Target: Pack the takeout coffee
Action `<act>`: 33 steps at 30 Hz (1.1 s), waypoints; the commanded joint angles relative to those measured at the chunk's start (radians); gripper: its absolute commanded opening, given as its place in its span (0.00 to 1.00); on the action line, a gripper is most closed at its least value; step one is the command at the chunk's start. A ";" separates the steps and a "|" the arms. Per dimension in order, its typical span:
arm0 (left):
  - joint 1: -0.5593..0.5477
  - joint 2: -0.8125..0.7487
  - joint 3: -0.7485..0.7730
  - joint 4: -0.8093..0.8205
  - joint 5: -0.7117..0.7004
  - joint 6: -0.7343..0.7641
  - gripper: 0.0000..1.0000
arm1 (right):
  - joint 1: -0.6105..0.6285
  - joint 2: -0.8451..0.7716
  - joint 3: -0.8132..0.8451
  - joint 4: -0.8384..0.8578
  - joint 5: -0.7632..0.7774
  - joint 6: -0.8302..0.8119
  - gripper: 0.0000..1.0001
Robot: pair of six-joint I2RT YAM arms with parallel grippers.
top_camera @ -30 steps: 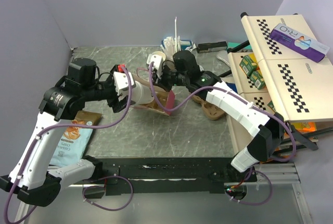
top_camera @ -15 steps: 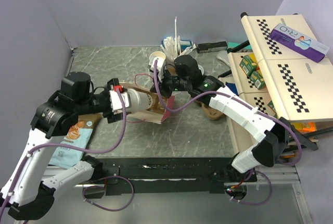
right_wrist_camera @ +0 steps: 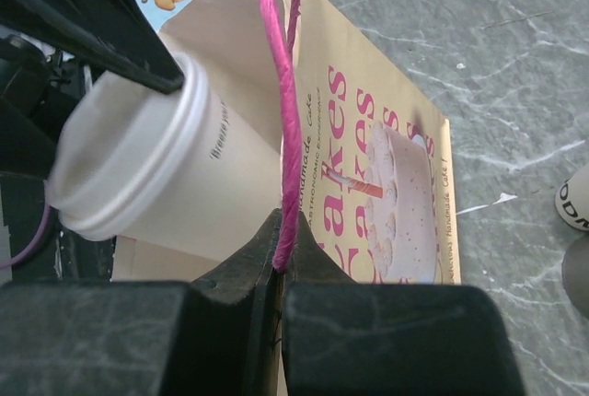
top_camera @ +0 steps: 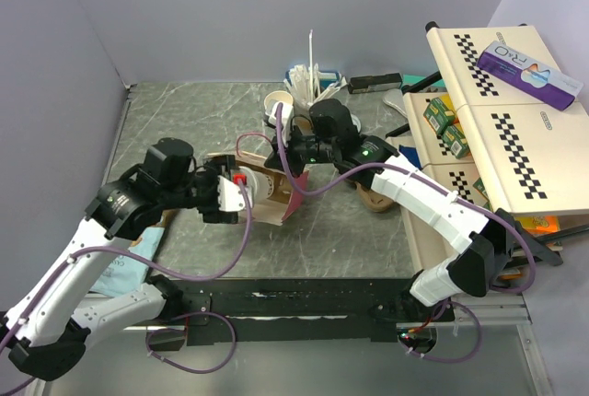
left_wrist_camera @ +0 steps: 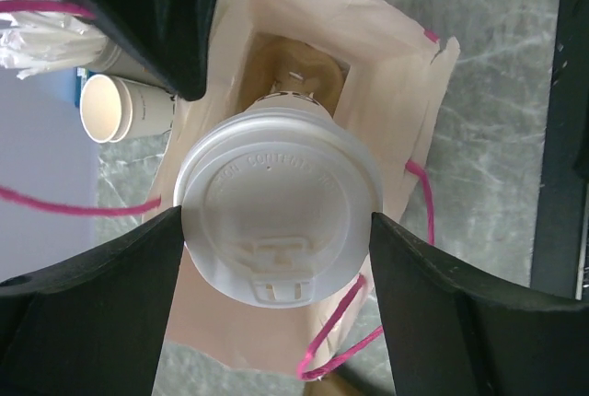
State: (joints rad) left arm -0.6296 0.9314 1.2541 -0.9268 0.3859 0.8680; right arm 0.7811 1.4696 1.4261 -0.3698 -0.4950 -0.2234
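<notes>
The takeout coffee is a white paper cup with a white plastic lid. My left gripper is shut on it just under the lid, one finger on each side. The cup's base points into the open mouth of a tan paper bag with pink cake print. The lid end stays outside the bag. My right gripper is shut on the bag's pink string handle and holds that side up. In the top view the cup, the bag and both grippers meet at the table's middle.
Stacked empty paper cups and a grey cup of straws and stirrers stand behind the bag. A brown cardboard cup tray lies to the right. A snack packet lies at the near left. A checkered shelf unit fills the right side.
My left gripper has swung down and to the right, bringing the lidded cup to the bag's mouth. The bag is still tilted toward my left gripper under my right gripper's hold.
</notes>
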 commanded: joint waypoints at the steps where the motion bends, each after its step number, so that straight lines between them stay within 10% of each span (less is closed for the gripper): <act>1: -0.068 -0.003 -0.044 0.088 -0.099 0.078 0.01 | 0.004 -0.055 -0.010 0.028 -0.024 0.030 0.00; 33: -0.140 0.021 -0.240 0.249 -0.156 0.210 0.01 | -0.005 -0.034 0.043 -0.015 -0.112 -0.048 0.00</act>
State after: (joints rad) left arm -0.7658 0.9657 1.0039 -0.7433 0.1967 1.0584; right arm 0.7807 1.4647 1.4197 -0.3840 -0.5518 -0.2543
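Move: The brown drink carrier at the bottom of the paper bag, where the lidded coffee cup in the left hand is being taken, lies about 8 cm to the right and 20 cm below, roughly level in forward distance. The bag's mouth is some 5 cm to the right and 4 cm below. The empty cup stack stands about 22 cm ahead and 8 cm right, 20 cm lower. From the right hand, pinching the bag's far rim, the carrier is about 5 cm back and 20 cm down. The lidded cup, still held around its lid by the left fingers, is lowered about 7.5 cm through the bag's mouth towards the carrier, easing about 2 cm forward and as much to the right midway, while the hand tips some 15 degrees to point more steeply down; the grip doesn't open. The right hand keeps the bag's rim pinched shut in its fingers, drifting back barely 1 cm. ##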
